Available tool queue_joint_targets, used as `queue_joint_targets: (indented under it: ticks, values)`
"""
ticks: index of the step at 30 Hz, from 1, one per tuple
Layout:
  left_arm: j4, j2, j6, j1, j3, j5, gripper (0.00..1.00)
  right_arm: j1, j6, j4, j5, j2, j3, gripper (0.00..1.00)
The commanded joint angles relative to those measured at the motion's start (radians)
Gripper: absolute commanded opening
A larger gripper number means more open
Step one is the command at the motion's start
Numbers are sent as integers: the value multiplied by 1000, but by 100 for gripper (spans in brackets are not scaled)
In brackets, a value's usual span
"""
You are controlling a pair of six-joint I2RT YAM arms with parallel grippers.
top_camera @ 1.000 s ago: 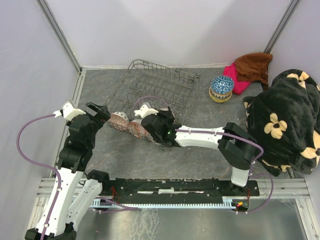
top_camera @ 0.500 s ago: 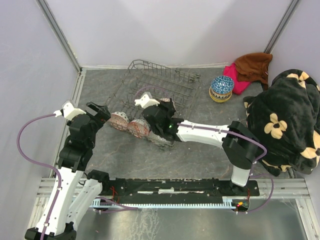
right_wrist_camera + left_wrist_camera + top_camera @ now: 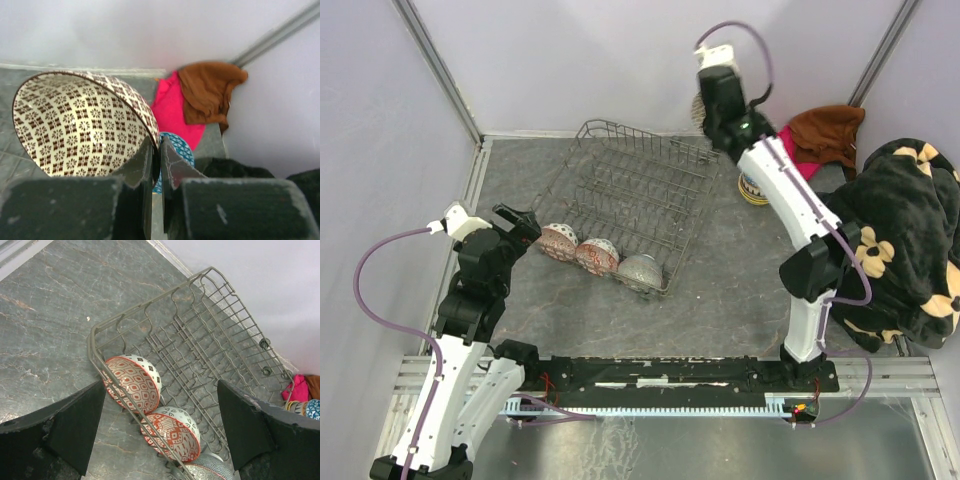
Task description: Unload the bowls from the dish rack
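The grey wire dish rack (image 3: 630, 185) lies on the table, and three bowls stand on edge along its near side: two red-patterned (image 3: 558, 241) (image 3: 596, 256) and a grey one (image 3: 638, 270). My left gripper (image 3: 523, 226) hovers open just left of them; its wrist view shows the rack (image 3: 200, 340) and the red bowls (image 3: 132, 382) (image 3: 172, 435) between its spread fingers. My right gripper (image 3: 160, 150) is raised high near the back wall, shut on the rim of a cream bowl with a brown pattern (image 3: 75, 125). A blue bowl (image 3: 181, 144) lies below, to its right.
A stack of bowls (image 3: 753, 190) stands right of the rack, partly hidden by the right arm. Behind it lie a pink cloth (image 3: 800, 165) and a brown cloth (image 3: 830, 130). A black flowered blanket (image 3: 895, 240) fills the right side.
The right arm has lifted the cream bowl out of the rack's near side and swung it up to the back right, left of the stack. The left arm has not moved.
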Motion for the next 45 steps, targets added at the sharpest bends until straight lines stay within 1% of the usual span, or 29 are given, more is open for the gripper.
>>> queue_joint_targets:
  ticks: [1, 4, 7, 9, 14, 24, 39, 45]
  values:
    - [33, -3, 19, -3, 29, 11, 99, -161, 172, -342, -198, 99, 234, 1]
    - [36, 2, 20, -3, 29, 19, 99, -278, 225, -411, -295, 142, 281, 1]
    - [37, 9, 21, -3, 31, 22, 99, -369, 273, -413, -395, 143, 241, 1]
    - [37, 12, 22, -3, 34, 22, 99, -413, 291, -400, -453, 137, 203, 1]
    - [49, 21, 16, -4, 24, 30, 99, -477, 306, -399, -507, 132, 147, 1]
    - [63, 34, 8, -2, 21, 47, 99, -507, 321, -394, -549, 141, 77, 1]
    - [70, 45, 10, -3, 27, 45, 99, -528, 334, -383, -558, 143, 4, 1]
    - [72, 47, 10, -3, 26, 44, 99, -530, 337, -382, -534, 149, -10, 1]
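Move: The right hand, holding the brown-patterned bowl by its rim, has the bowl stack about 12 cm to its right, roughly level with it in reach and some 26 cm below. The pink cloth lies about 9 cm farther out than the stack and 10 cm to its right; the dish rack's middle is some 25 cm left of the hand and 6 cm back. From the left hand the stack lies roughly 24 cm ahead, 58 cm right and 20 cm lower. Swinging right and down in one fast arc, bulging slightly forward on the way, the right hand carries the brown-patterned bowl about 18 cm sideways to the bowl stack, then slows and sinks almost straight onto it, some 18 cm lower in all. The fingers tip down by about 40 degrees while the hand's left side rises, and they keep their pinch on the bowl's rim. ##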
